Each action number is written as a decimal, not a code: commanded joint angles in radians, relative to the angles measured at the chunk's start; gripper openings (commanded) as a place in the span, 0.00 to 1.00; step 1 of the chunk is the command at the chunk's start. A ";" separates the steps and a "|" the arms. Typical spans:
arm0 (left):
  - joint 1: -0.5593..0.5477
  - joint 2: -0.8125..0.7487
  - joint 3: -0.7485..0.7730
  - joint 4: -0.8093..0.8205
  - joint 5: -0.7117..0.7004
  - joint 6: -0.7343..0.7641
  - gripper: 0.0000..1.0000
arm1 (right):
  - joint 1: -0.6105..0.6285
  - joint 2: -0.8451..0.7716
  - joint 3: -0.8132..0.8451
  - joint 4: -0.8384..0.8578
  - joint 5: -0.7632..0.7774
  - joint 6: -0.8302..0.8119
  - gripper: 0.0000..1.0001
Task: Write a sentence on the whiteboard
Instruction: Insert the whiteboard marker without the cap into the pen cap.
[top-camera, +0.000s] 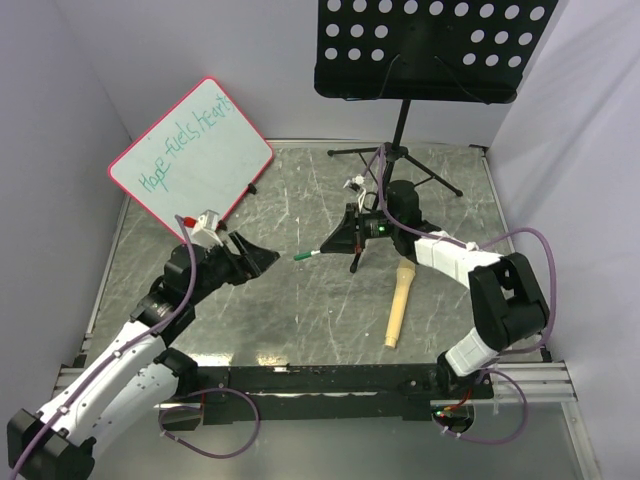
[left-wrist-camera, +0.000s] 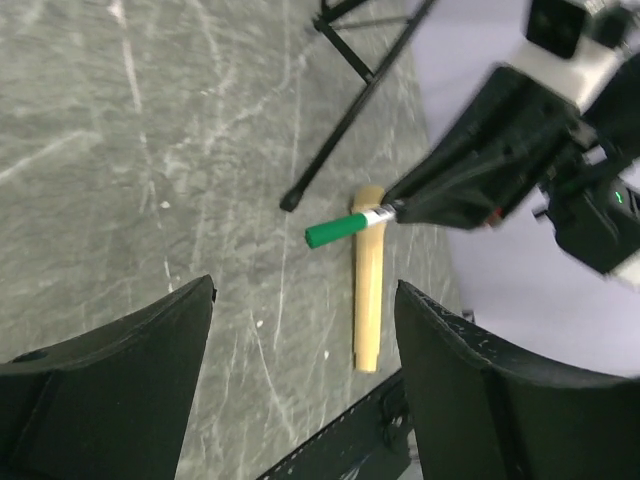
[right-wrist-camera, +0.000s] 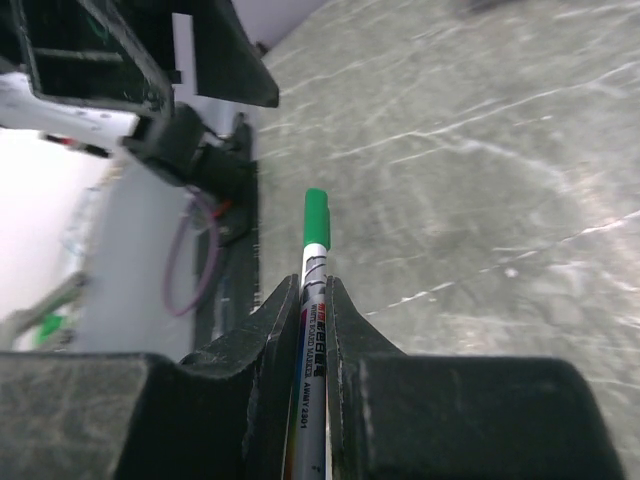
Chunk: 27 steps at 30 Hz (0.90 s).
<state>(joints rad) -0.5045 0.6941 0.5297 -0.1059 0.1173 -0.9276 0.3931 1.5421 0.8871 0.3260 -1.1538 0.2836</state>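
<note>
The whiteboard (top-camera: 200, 160), white with a pink-red frame, stands tilted at the back left. On it is the sentence (top-camera: 190, 138), a line of teal handwriting. My left gripper (top-camera: 258, 257) is in front of the board and apart from it, its jaws open and empty (left-wrist-camera: 305, 290). My right gripper (top-camera: 328, 247) hovers mid-table, shut on a whiteboard marker (top-camera: 308, 256). The marker's green end (right-wrist-camera: 316, 215) sticks out past the right gripper (right-wrist-camera: 312, 287) and points toward the left arm. The marker (left-wrist-camera: 338, 229) also shows in the left wrist view.
A black perforated music stand tray (top-camera: 430, 45) overhangs the back, its tripod legs (top-camera: 405, 160) on the table behind my right arm. A light wooden stick (top-camera: 399, 300) lies right of centre, also seen as a wooden stick (left-wrist-camera: 368, 290). Grey walls enclose three sides.
</note>
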 joint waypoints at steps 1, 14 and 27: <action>0.003 0.018 -0.002 0.097 0.163 0.140 0.77 | -0.023 0.045 0.035 0.244 -0.176 0.200 0.00; 0.003 -0.007 0.027 0.176 0.415 0.375 0.82 | -0.042 -0.089 0.001 0.194 -0.204 0.150 0.00; 0.003 0.150 0.029 0.428 0.575 0.236 0.79 | -0.043 0.013 -0.065 0.834 -0.268 0.709 0.00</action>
<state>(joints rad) -0.5045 0.8227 0.5278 0.2508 0.6380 -0.6785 0.3573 1.5276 0.8364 0.9066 -1.3895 0.8101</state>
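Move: The green pen cap, already on the tip of the marker in the right fingers, sits some 7 cm to the left of the right hand, about 1 cm back and 1 cm lower. From the open left hand it is about 9 cm to the right, 5 cm ahead and 2 cm lower. The stand foot lies about 4 cm to the right hand's right and 2 cm back; the microphone is about 14 cm to its right and 10 cm back, both some 19 cm below. The capped marker is still gripped by the right hand, which lifts it about 6 cm while drawing back some 3 cm and tilting its cap end slightly up. The empty left hand closes in on the cap, going right about 6 cm, back and up some 4 cm each; its wrist swings roughly 30 degrees clockwise and its fingers rise to nearly level, staying wide open, short of the cap. ##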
